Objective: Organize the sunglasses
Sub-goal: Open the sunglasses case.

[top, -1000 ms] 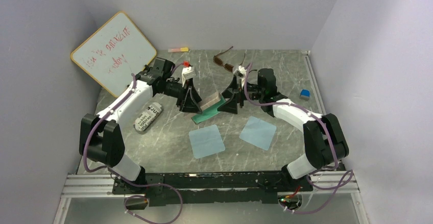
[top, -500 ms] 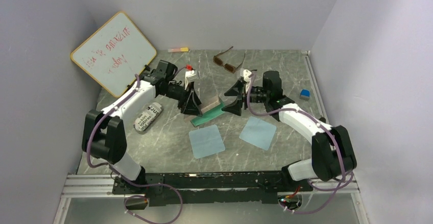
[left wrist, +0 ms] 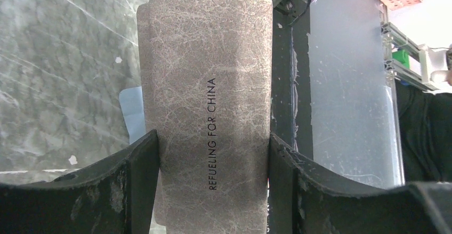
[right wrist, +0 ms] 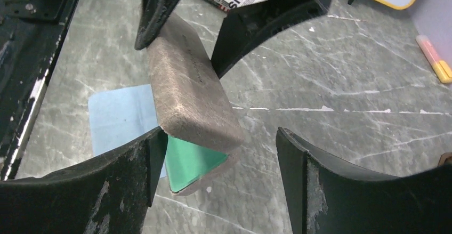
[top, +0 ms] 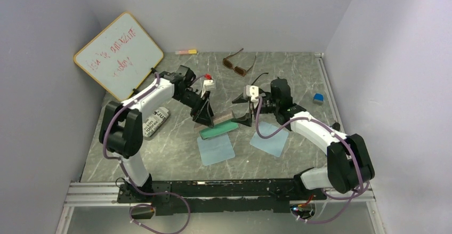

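Observation:
The brown sunglasses (top: 237,64) lie unfolded at the back of the table, apart from both arms. A slim black curve (top: 259,77) beside the right wrist looks like the black pair. Between the arms sits the brown case (top: 223,118), its lid raised a little over the green lining (top: 214,132). My left gripper (top: 205,118) is shut on the case's lid (left wrist: 208,58), one finger on each long side. My right gripper (right wrist: 218,132) stands open around the case's other end (right wrist: 186,85). Its left finger is next to the green lining (right wrist: 189,162), with a wide gap on the right.
Two light blue cloths (top: 215,147) (top: 269,138) lie in front of the case. A grey lettered pouch (top: 154,122) lies to the left, a whiteboard (top: 118,55) leans at the back left. A pink and yellow marker (top: 186,51) and a small blue block (top: 318,98) lie near the edges.
The left gripper has come down with the case, which now lies lower and flatter with its lid closer to the base. The left arm has shifted a little.

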### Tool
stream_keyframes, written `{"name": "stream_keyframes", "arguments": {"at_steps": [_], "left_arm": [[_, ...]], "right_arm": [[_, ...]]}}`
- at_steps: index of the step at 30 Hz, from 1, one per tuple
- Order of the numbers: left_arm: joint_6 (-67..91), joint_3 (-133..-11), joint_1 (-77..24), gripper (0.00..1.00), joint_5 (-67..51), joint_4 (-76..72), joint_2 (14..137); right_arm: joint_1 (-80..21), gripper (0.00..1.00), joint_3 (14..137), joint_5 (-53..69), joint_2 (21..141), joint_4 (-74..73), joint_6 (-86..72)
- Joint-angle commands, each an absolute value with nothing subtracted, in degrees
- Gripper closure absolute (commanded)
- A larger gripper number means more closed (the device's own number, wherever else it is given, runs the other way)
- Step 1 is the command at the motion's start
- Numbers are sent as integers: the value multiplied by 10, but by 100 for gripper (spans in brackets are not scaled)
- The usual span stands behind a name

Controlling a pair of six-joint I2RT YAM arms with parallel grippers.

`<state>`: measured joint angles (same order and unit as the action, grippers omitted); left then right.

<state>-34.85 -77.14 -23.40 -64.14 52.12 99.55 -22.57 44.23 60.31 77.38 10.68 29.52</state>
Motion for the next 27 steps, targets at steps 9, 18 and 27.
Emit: {"name": "stream_keyframes", "arguments": {"at_steps": [9,18,27], "left_arm": [[-542,-867,-238,95,-702,748,1101],[-549,-869,-244,95,-704,759,1112],[-565,-877,-249,94,-707,782,1128]], "right_arm": [[-264,43,446,637,768,-27,528],[-287,52,452,644,773,-38,543],[-297,68,461,653,770,-56,553]]}}
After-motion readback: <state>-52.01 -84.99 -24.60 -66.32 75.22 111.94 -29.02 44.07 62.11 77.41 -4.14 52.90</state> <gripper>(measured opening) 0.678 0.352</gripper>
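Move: The left hand already grips the partly open sunglasses case, whose middle lies about 3 cm to its right, 1 cm back and 1 cm below. From the right hand, the case's middle is some 10 cm left, 4 cm back and 2 cm below. One blue cloth lies some 12 cm left and 17 cm back of the right hand, the other about 12 cm right and 13 cm back, both roughly 11 cm below. Right fingers sweep back 5 cm and down 3, closing round the case's free end; left lowers and draws it back. ##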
